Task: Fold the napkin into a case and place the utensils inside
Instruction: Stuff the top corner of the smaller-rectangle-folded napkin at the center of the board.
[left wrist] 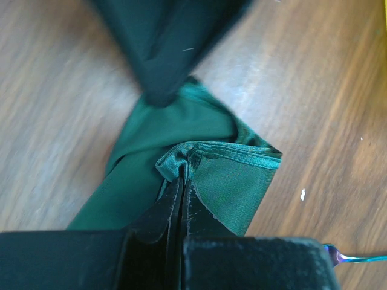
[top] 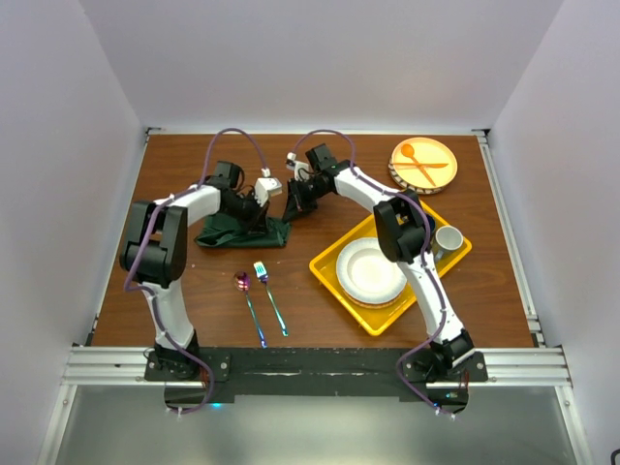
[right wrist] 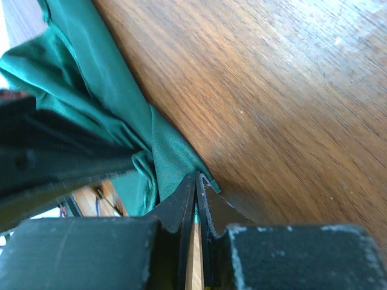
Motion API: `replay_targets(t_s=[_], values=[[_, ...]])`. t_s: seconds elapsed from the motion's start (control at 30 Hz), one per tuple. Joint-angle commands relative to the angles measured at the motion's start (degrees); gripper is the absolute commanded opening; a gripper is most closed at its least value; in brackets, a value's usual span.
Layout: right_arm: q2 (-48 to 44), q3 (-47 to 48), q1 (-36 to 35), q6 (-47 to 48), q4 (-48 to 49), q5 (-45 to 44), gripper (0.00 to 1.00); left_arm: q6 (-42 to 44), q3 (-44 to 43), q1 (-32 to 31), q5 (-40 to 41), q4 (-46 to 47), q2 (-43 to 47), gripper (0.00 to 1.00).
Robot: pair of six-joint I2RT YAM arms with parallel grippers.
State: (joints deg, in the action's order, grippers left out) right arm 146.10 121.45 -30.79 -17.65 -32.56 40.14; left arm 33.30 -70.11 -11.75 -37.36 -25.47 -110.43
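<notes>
The dark green napkin [top: 242, 232] lies bunched on the table at back left, and one part rises to the right. My left gripper [top: 259, 215] is shut on a bunched hem of the napkin [left wrist: 187, 130]; in the left wrist view the tips [left wrist: 182, 175] pinch the fold. My right gripper [top: 294, 203] is shut on a corner of the napkin [right wrist: 91, 96], with the tips [right wrist: 198, 180] meeting at its edge just above the wood. The iridescent spoon [top: 248, 302] and fork [top: 270, 298] lie side by side in front of the cloth. No case shape shows.
A yellow tray [top: 325, 266] at the right holds stacked white plates [top: 370, 269] and a mug [top: 448, 239]. An orange plate [top: 423, 163] with an orange spoon and fork sits at the back right. A utensil handle tip [left wrist: 357, 258] shows in the left wrist view.
</notes>
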Motion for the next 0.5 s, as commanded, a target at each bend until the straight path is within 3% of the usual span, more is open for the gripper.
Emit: replay_targets(t_s=[0.0, 0.1, 0.47], values=[[-2.58, -1.65, -0.5, 3.23, -1.02, -3.14, 0.08, -4.82, -1.79, 1.9, -3.68, -2.56, -1.28, 0.0], [-2.49, -1.13, -0.68, 3.67, -1.02, -3.23, 0.1, -6.93, -1.79, 2.17, -5.18, -2.21, -1.36, 0.0], [-9.25, -4.9, -2.78, 7.62, 3.73, -3.39, 0.32, -12.9, -3.28, 2.69, -5.17, -3.0, -5.32, 0.0]])
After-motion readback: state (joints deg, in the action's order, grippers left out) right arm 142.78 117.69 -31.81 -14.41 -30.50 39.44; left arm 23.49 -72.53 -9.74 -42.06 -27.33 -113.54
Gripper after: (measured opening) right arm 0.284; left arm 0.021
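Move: At the left fingertips is the napkin's top corner, already tucked to about the napkin's middle; it lies some 6 cm left of the right hand and 3 cm back. The right fingertips are down on the napkin's right end, right at their own tips. From the left hand, the fork's middle is about 15 cm back and 3 cm right, and the spoon's middle some 17 cm back and 2 cm left, both roughly 1 cm lower. Opening about a fifth of their range, the right fingers let go of the napkin's right end as that hand eases up about 1 cm and slightly back. The left hand stays nearly in place, its shut fingers keeping the satin-edged corner down on the fold while the wrist twists a little over 10 degrees counter-clockwise. ##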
